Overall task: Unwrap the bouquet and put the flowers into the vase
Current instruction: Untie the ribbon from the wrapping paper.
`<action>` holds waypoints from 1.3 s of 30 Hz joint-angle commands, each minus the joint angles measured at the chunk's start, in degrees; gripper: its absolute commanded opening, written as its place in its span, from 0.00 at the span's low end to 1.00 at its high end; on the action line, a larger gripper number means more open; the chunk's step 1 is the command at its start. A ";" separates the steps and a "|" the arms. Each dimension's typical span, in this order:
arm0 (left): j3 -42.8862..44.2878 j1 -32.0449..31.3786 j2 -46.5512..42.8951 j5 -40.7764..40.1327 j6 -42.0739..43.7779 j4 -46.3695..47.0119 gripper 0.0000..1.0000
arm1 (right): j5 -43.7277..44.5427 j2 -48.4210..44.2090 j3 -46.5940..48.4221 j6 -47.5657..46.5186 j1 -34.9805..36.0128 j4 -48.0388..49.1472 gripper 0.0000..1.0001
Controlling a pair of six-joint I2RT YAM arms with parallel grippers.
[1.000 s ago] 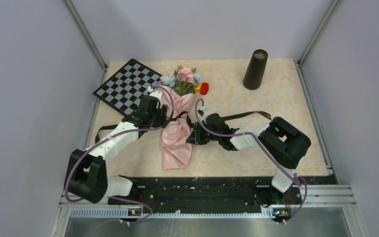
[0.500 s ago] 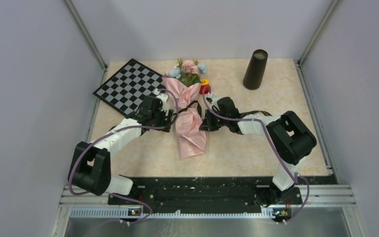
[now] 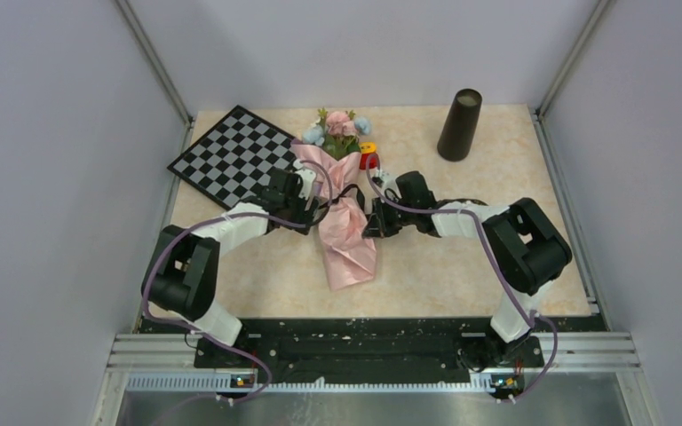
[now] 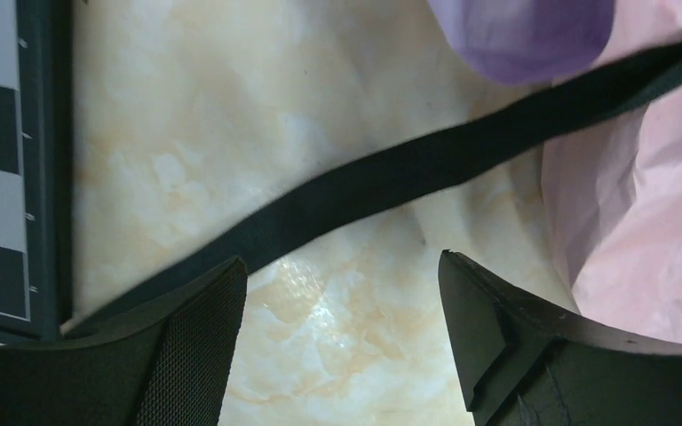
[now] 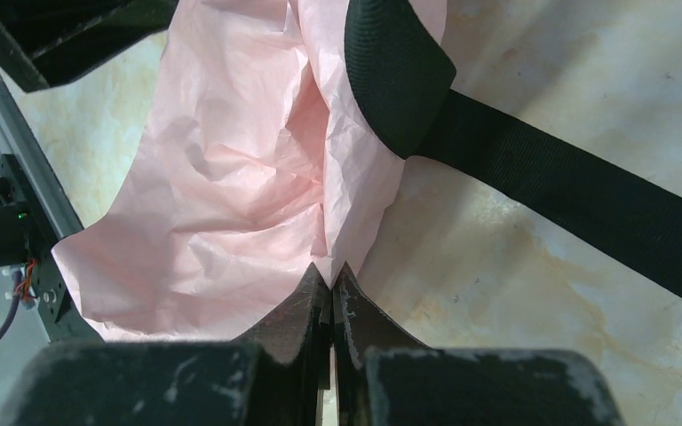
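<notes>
The bouquet (image 3: 348,235) lies mid-table, a pink paper cone with its flowers (image 3: 338,127) pointing to the far side. A black ribbon (image 4: 391,182) runs slack across the marble just beyond my left gripper (image 4: 342,266), which is open and holds nothing, at the cone's left side (image 3: 313,206). Pink paper shows beside it. My right gripper (image 5: 331,271) is shut, pinching a folded edge of the pink paper (image 5: 249,177) on the cone's right side (image 3: 375,224). The ribbon (image 5: 542,186) trails to the right. The vase (image 3: 459,124) stands upright at the far right.
A black-and-white checkered board (image 3: 231,155) lies at the far left, its edge close to my left fingers (image 4: 0,177). A small red-and-yellow block (image 3: 368,156) sits right beside the flower heads. Frame posts and walls border the table.
The bouquet slid right and toward the far side. My right gripper shut on the paper edge and moved with it. My left gripper opened wider and followed to the right.
</notes>
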 commanded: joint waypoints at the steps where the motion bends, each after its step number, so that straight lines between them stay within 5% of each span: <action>1: 3.11 -0.11 0.96 -1.01 4.55 5.45 0.83 | -2.74 0.31 1.86 -1.62 -0.17 0.06 0.00; 9: 5.59 -0.80 3.17 4.51 8.77 3.17 0.66 | -3.47 0.40 2.02 -1.83 -0.25 -0.15 0.00; 19: 9.39 -2.66 8.16 3.53 12.77 0.41 0.58 | -4.10 0.11 1.87 -1.80 -0.26 0.20 0.00; 24: 10.44 -2.82 9.29 3.72 13.30 0.29 0.38 | -4.10 -0.11 1.74 -1.77 -0.26 0.33 0.00; 27: 11.01 -3.36 9.14 3.59 13.02 -1.24 0.02 | -3.95 -0.11 1.75 -1.78 -0.25 0.31 0.00; 39: 7.48 -6.08 -2.88 0.19 3.29 -1.36 0.00 | -3.43 -0.28 0.38 -1.23 -0.26 0.73 0.00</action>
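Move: The ribbon strand on the knot's left side lies about 3 cm ahead of the open left gripper, 4 cm to its right and barely lower. The knot is some 6 cm ahead and 8 cm right of that gripper; the pink wrapping paper's lower part spreads about 8 cm to its right, level with it. The chessboard's middle is about 15 cm ahead and 16 cm left. From the right hand the strand lies roughly 5 cm ahead and 10 cm left. Bring the left gripper forward and then right, about 3 to 4 cm each way, dipping a little and turning some 15 degrees clockwise, to reach the ribbon strand beside the knot. Shut the fingers fully to pinch the strand, then lift about 2 cm, easing slightly back and right. Keep the right gripper shut on the wrapping paper's edge, practically still. ##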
